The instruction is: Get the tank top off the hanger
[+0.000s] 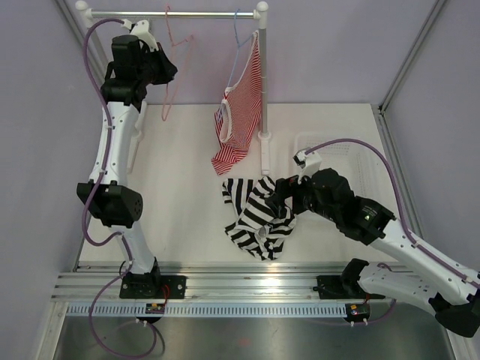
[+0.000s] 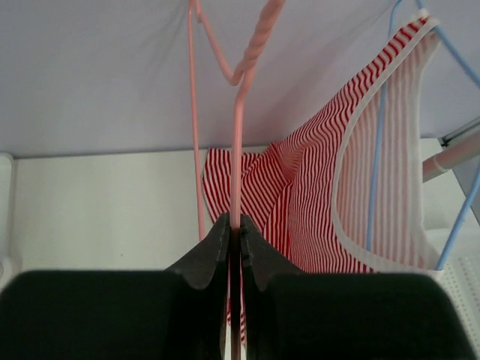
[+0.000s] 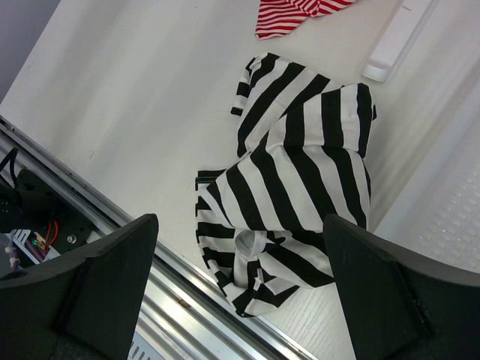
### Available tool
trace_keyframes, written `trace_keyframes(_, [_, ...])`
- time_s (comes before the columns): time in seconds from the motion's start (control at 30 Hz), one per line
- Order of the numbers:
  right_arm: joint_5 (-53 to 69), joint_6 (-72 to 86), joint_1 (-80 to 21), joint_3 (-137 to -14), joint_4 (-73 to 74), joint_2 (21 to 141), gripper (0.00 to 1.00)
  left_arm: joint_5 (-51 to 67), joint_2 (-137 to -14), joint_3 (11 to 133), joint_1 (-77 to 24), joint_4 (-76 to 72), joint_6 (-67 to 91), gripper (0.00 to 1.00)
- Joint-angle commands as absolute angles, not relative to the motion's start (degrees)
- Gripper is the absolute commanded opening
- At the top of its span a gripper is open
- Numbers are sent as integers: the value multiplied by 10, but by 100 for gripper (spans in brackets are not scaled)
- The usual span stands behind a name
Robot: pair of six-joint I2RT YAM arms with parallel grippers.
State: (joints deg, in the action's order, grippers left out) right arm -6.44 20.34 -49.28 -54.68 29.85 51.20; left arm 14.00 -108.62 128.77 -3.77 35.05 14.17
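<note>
The tank top, with bold black-and-white stripes, lies crumpled on the white table near the front edge and is off any hanger. Seen from the right wrist, the tank top sits just below my right gripper, whose fingers stand wide apart with nothing between them. From above, the right gripper hovers at the garment's right side. The bare pink hanger hangs from the rail at the back left. My left gripper is up beside it. The left gripper is shut on the hanger, pinching its thin wire.
A red-and-white striped top hangs on a blue hanger from the rail, right of the pink one. The rack's white post stands mid-table. A white basket sits at the right. An aluminium track runs along the near edge.
</note>
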Motion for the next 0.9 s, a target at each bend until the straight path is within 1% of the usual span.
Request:
trace_keyframes(0.0, [-57, 193, -491, -556, 279, 534, 100, 109, -1040, 1245, -44, 325, 139, 11])
trace_keyframes(0.03, [-56, 192, -491, -560, 274, 542, 100, 100, -1033, 1235, -46, 323, 137, 12])
trace_keyframes(0.07, [-55, 192, -491, -569, 272, 559, 99, 101, -1024, 1229, -47, 323, 141, 18])
trace_keyframes(0.13, [-60, 192, -491, -577, 252, 583, 99, 98, -999, 1208, -47, 326, 148, 32])
trace_keyframes(0.17, [-68, 192, -491, -577, 244, 590, 100, 97, -989, 1195, -47, 323, 155, 47])
trace_keyframes(0.23, [-77, 192, -491, -580, 234, 618, 100, 84, -950, 1153, -47, 316, 163, 64])
trace_keyframes(0.27, [-70, 185, -491, -592, 236, 631, 100, 80, -937, 1140, -47, 313, 169, 75])
trace_keyframes(0.3, [-66, 179, -491, -598, 239, 643, 99, 77, -921, 1129, -47, 312, 170, 99])
trace_keyframes(0.4, [-87, 170, -491, -618, 262, 694, 100, 44, -861, 1090, -46, 349, 181, 99])
trace_keyframes(0.43, [-91, 164, -490, -617, 263, 716, 99, 17, -821, 1079, -47, 359, 185, 99])
trace_keyframes(0.5, [-99, 159, -490, -615, 263, 738, 99, -24, -777, 1029, -47, 393, 201, 99])
trace_keyframes(0.53, [-101, 155, -491, -613, 259, 761, 100, -66, -748, 1009, -47, 402, 205, 99])
trace_keyframes(0.57, [-112, 155, -490, -613, 261, 773, 100, -82, -697, 959, -47, 411, 219, 99])
trace_keyframes(0.63, [-121, 152, -490, -613, 259, 814, 99, -90, -633, 902, -47, 415, 220, 99])
trace_keyframes(0.67, [-128, 150, -491, -614, 261, 830, 99, -88, -573, 848, -47, 415, 224, 99])
trace_keyframes(0.73, [-124, 144, -490, -609, 250, 872, 99, -62, -518, 784, -47, 406, 221, 99])
trace_keyframes(0.77, [-107, 142, -490, -606, 243, 885, 100, -49, -467, 759, -47, 404, 213, 99])
trace_keyframes(0.8, [-92, 142, -490, -605, 236, 898, 100, -41, -446, 702, -47, 400, 207, 99])
trace_keyframes(0.87, [-75, 151, -490, -598, 212, 935, 100, -26, -402, 644, -47, 393, 196, 99])
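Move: The left hand holds the pink hanger; the rack's rod it is hung on runs roughly 15 cm above that hand and 4 cm ahead, with the red-and-white tank top about 18 cm to its right, 4 cm back and 10 cm lower. The striped tank top lies about 23 cm below the right hand, 3 cm ahead and 4 cm left; the white basket is some 15 cm ahead and 20 cm right of that hand, on the table. The pink hanger sinks some 3 cm with the left hand, whose fingers open wide and let go; that hand then draws back about 28 cm and a little left, away from the rod, turning counter-clockwise. Onto the crumpled striped top the right hand comes down about 17 cm, easing forward and left, its open fingers tipping some 30 degrees further down; contact there can't be seen. ##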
